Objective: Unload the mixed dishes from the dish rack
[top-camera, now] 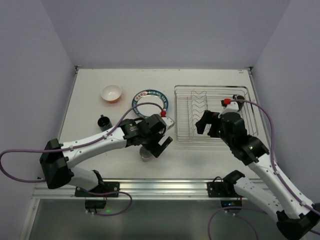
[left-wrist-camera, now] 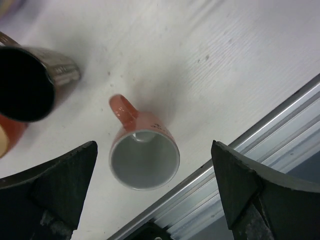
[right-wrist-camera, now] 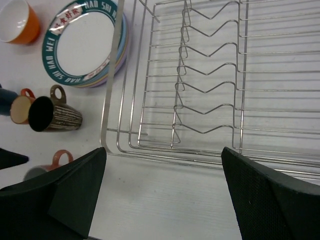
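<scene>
The silver wire dish rack point(top-camera: 186, 114) point(right-wrist-camera: 210, 75) shows only bare dividers in the right wrist view. My right gripper point(top-camera: 207, 125) point(right-wrist-camera: 162, 190) hangs open over its near left corner, holding nothing. My left gripper point(top-camera: 159, 146) point(left-wrist-camera: 154, 170) is open above a red mug point(left-wrist-camera: 144, 157) point(top-camera: 145, 155) point(right-wrist-camera: 47, 165) that stands upright on the table, untouched by either finger. The plates point(top-camera: 150, 102) point(right-wrist-camera: 82, 42) lie stacked left of the rack, a dark-rimmed white one on top. An orange bowl point(top-camera: 111, 93) point(right-wrist-camera: 17, 20) sits further left.
A brown striped mug point(left-wrist-camera: 30, 85) point(right-wrist-camera: 55, 116), a small orange mug point(right-wrist-camera: 21, 107) and a dark mug point(top-camera: 104, 121) stand behind the red one. The table's metal front rail point(left-wrist-camera: 260, 135) runs close by it. Something dark point(top-camera: 240, 98) sits in the rack's far right corner.
</scene>
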### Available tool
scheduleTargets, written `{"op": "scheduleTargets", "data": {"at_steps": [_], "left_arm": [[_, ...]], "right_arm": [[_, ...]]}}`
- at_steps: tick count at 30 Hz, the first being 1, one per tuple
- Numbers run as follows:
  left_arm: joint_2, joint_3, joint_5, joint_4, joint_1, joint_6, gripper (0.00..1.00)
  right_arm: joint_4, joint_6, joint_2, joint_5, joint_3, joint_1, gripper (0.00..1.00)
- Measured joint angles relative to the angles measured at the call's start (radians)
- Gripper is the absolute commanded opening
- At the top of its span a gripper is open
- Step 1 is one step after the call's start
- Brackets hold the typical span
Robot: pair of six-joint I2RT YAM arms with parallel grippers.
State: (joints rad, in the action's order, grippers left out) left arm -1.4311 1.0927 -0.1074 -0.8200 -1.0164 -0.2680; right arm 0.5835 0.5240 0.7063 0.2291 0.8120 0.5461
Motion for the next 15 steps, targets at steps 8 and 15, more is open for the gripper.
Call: {"op": "scheduleTargets", "data": {"at_steps": [8,15], "left_arm": [[0.161,0.191,-0.058,0.021,0.003,0.021,1.00],[0.212,0.183,-0.241,0.048,0.269,-0.015,1.00]], "right_arm": [[-0.006,0.007,0.213,-0.002,0.045,-0.087,0.99],[-0.058,0.003,0.311,0.003,0.097,-0.360,0.99]]}}
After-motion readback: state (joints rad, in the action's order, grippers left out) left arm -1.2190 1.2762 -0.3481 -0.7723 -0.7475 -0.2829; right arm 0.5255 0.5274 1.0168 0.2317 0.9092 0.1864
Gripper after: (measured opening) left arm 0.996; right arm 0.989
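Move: The dark mug, last in the dish rack, lies about 21 cm ahead of the right gripper, 24 cm to its right and 16 cm below; the rack's middle is 17 cm ahead and 10 cm right. For the left gripper that mug is some 29 cm ahead and 51 cm right. Just below it stands the pink mug, 2 cm back and 1 cm left, with the brown mug 11 cm ahead, 3 cm left. Lift the wide-open left gripper some 14 cm, straight up from the freed pink mug first, then swing it forward and left over the brown mug, tilting its fingers outward and turning counter-clockwise. Meanwhile bring the open right gripper forward and a little down, then sweep it right across the rack towards the dark mug, about 8 cm each way, turning some 20 degrees clockwise. ##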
